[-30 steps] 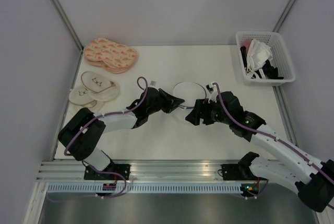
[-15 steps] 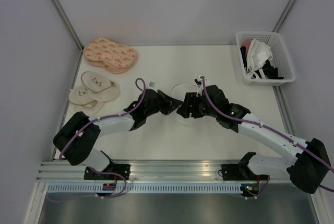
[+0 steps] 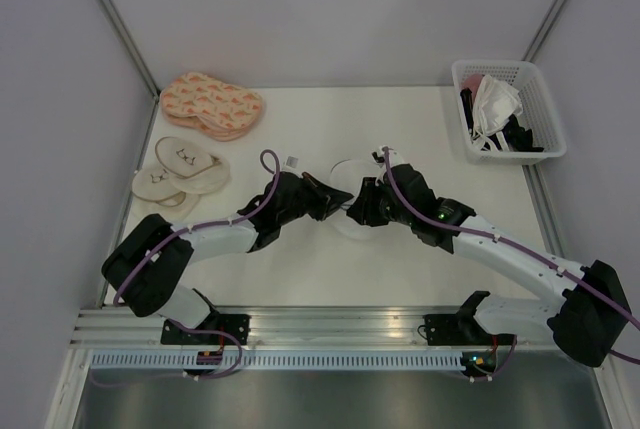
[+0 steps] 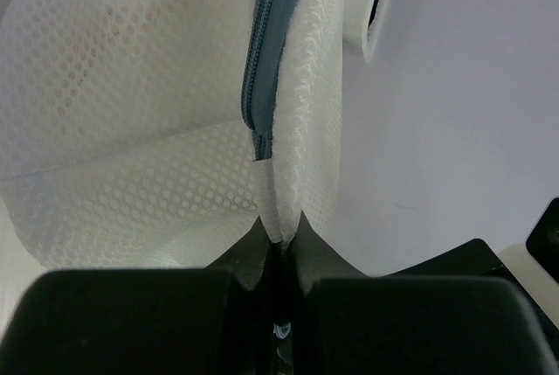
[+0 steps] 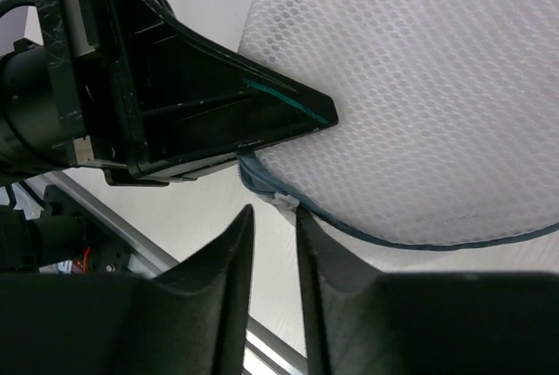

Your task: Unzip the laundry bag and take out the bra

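Note:
The laundry bag (image 3: 352,170), a round white mesh pouch, lies mid-table, mostly covered by both wrists. My left gripper (image 3: 337,205) is shut on a fold of the mesh at the end of the blue-grey zip (image 4: 261,69); the pinched bag (image 4: 131,113) fills the left wrist view above the gripper (image 4: 278,233). My right gripper (image 3: 359,211) sits just right of the left one, at the bag's rim. In the right wrist view its jaws (image 5: 272,209) stand a narrow gap apart, and the small white zip pull (image 5: 286,199) lies at the tip of one finger. The bra is hidden.
A white lattice basket (image 3: 548,119) with white and dark items stands at the back right. Pink patterned slippers (image 3: 210,104) and cream slippers (image 3: 180,171) lie at the left. The left gripper's black body (image 5: 175,104) is close beside the right fingers.
My right gripper has moved left to the bag's rim beside the left gripper, and its jaws have narrowed a lot. The left gripper has kept its pinch.

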### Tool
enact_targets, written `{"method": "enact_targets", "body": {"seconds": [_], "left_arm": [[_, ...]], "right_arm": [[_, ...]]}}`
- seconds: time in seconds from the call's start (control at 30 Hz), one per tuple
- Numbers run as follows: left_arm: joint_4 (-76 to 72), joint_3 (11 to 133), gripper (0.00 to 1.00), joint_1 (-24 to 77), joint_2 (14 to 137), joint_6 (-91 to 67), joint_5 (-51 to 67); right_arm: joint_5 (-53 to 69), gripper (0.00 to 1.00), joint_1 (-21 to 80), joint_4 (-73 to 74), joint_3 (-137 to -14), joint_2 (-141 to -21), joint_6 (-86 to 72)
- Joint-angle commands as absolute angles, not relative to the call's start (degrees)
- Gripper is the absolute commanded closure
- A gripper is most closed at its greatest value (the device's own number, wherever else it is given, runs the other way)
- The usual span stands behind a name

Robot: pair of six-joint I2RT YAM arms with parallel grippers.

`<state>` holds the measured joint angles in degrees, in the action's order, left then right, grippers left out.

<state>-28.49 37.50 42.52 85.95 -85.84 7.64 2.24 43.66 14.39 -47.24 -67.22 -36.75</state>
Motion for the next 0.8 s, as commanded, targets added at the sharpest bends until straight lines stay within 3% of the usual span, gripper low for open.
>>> {"method": "enact_targets", "body": {"seconds": [0.0, 0.2, 0.77], "left_arm": [[-33.5, 37.3, 0.98, 44.1, 83.8, -86.7, 10.4], [-34.2, 36.7, 0.98, 44.6, 83.6, -87.0, 10.4], [-34.9, 32.3, 0.98, 41.0, 81.3, -85.4, 9.1]], "right_arm": [[-1.6, 0.72, 43.9, 12.6, -48.4, -66.0, -36.5], [-2.6, 1.0, 43.9, 13.0, -47.9, -65.8, -36.6], [-7.5, 1.0, 43.9, 29.4, -50.2, -57.8, -35.2]]}}
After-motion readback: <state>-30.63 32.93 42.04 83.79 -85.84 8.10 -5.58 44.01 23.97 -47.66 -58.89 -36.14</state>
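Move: The white tab at the zipper's end is almost between my half-closed right fingertips, about 1 cm ahead, 1 cm left and 1 cm below that hand's point. My left fingertips, pinching the laundry bag's rim, are some 3 cm ahead and 2 cm left of it, 1 cm higher; the bag's lid centre is about 5 cm straight ahead, 2 cm lower. From my left hand the tab is roughly 2 cm back, 1 cm right and 1 cm below. I close my right fingers fully at the zipper tab, barely shifting, then draw that hand about 4 cm to the right and 2 cm up, away from my left fingertips and the tab, turning slightly clockwise. My left hand keeps its pinch on the bag's rim, easing about 1 cm back and down, then a little left. ##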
